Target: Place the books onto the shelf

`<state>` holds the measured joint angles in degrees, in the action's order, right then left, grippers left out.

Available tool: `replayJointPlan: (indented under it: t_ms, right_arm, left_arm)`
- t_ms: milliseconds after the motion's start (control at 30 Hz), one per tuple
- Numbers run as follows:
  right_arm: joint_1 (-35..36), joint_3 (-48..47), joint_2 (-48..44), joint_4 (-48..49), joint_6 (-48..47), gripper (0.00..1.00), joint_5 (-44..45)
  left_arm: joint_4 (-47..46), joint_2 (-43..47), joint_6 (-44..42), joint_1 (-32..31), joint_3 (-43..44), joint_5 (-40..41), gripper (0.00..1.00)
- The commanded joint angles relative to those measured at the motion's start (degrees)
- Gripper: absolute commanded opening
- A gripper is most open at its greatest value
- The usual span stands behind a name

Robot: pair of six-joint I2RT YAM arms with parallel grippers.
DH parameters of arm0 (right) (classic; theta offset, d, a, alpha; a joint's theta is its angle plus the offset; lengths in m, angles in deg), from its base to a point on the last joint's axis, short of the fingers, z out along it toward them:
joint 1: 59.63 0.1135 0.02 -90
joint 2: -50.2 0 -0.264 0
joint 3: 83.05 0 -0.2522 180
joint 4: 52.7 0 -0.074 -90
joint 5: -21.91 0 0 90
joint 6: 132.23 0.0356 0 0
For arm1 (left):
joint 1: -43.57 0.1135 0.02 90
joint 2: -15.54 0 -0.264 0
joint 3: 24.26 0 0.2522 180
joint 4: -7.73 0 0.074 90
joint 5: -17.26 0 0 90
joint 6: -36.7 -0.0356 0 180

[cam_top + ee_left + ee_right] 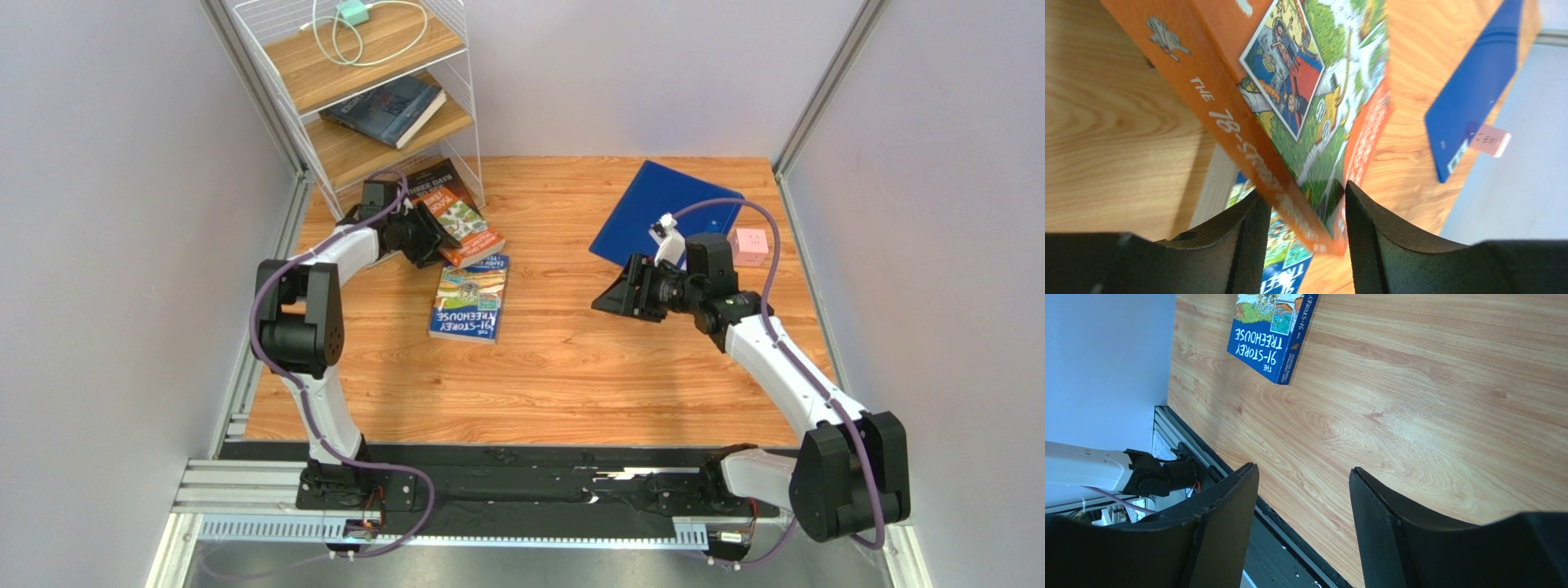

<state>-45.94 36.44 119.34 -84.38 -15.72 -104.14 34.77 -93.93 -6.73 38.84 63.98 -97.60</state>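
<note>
The shelf [356,153] stands at the back left, with a dark book [384,110] lying on its middle board. At its foot lies another dark book [436,178], with the orange Treehouse book [464,227] partly over it. The blue Treehouse book [471,300] lies flat in front. My left gripper [423,233] is at the orange book's left edge. In the left wrist view the orange book's [1303,104] lower corner sits between the jaws of the left gripper [1303,208], with a gap beside the spine. My right gripper [1303,484] hovers open and empty over bare table, right of the blue book [1275,324].
A large blue folder [650,221] lies at the back right with a small pink block [750,246] beside it. A white cable and green plug [356,15] rest on the top shelf. Grey walls close in both sides.
</note>
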Motion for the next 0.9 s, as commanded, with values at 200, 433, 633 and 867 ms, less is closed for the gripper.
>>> replayJointPlan:
  t_ms: [200, 433, 633, 867]
  right_arm:
    - [0.1, 0.6, -1.0, 3.2, 0.1, 0.61, -1.0]
    - [0.0, 2.0, -0.8, 4.9, 0.8, 0.61, -1.5]
    - [0.1, 2.5, 0.3, 6.0, 1.3, 0.61, -1.9]
    - [0.1, 2.8, 0.2, 6.1, 1.1, 0.61, -1.7]
  left_arm:
    - [2.1, 3.0, -5.6, 1.0, -2.0, 0.0, 0.53]
    - [-1.9, 10.3, -6.8, -1.8, -9.3, 1.3, 0.43]
    - [-1.3, 14.2, -8.9, -9.0, -11.0, 9.5, 0.00]
    - [2.0, 8.7, -11.1, -13.9, -5.4, 13.9, 0.00]
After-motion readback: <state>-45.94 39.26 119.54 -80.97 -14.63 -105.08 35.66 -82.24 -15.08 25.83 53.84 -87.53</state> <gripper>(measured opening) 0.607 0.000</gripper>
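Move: The orange Treehouse book sits between the left hand's open fingers, one under its spine side and one over the cover; its middle is about 6 cm ahead, 2 cm right and 1 cm lower. The blue 91-Storey book lies some 10 cm back, 4 cm right and 6 cm below the hand; Three Days to See is about 13 cm ahead, 2 cm left and 4 cm down. From the right hand, the orange book is roughly 18 cm ahead, 28 cm left and 10 cm lower. The left hand's already opened fingers come free of the orange book's spine side, drawing back about 7 cm and first dipping a couple of centimetres. Once clear they shut on nothing, while the hand rises again and swings some 6 cm right over the 91-Storey book, the wrist turning partly clockwise, under 20 degrees overall. ##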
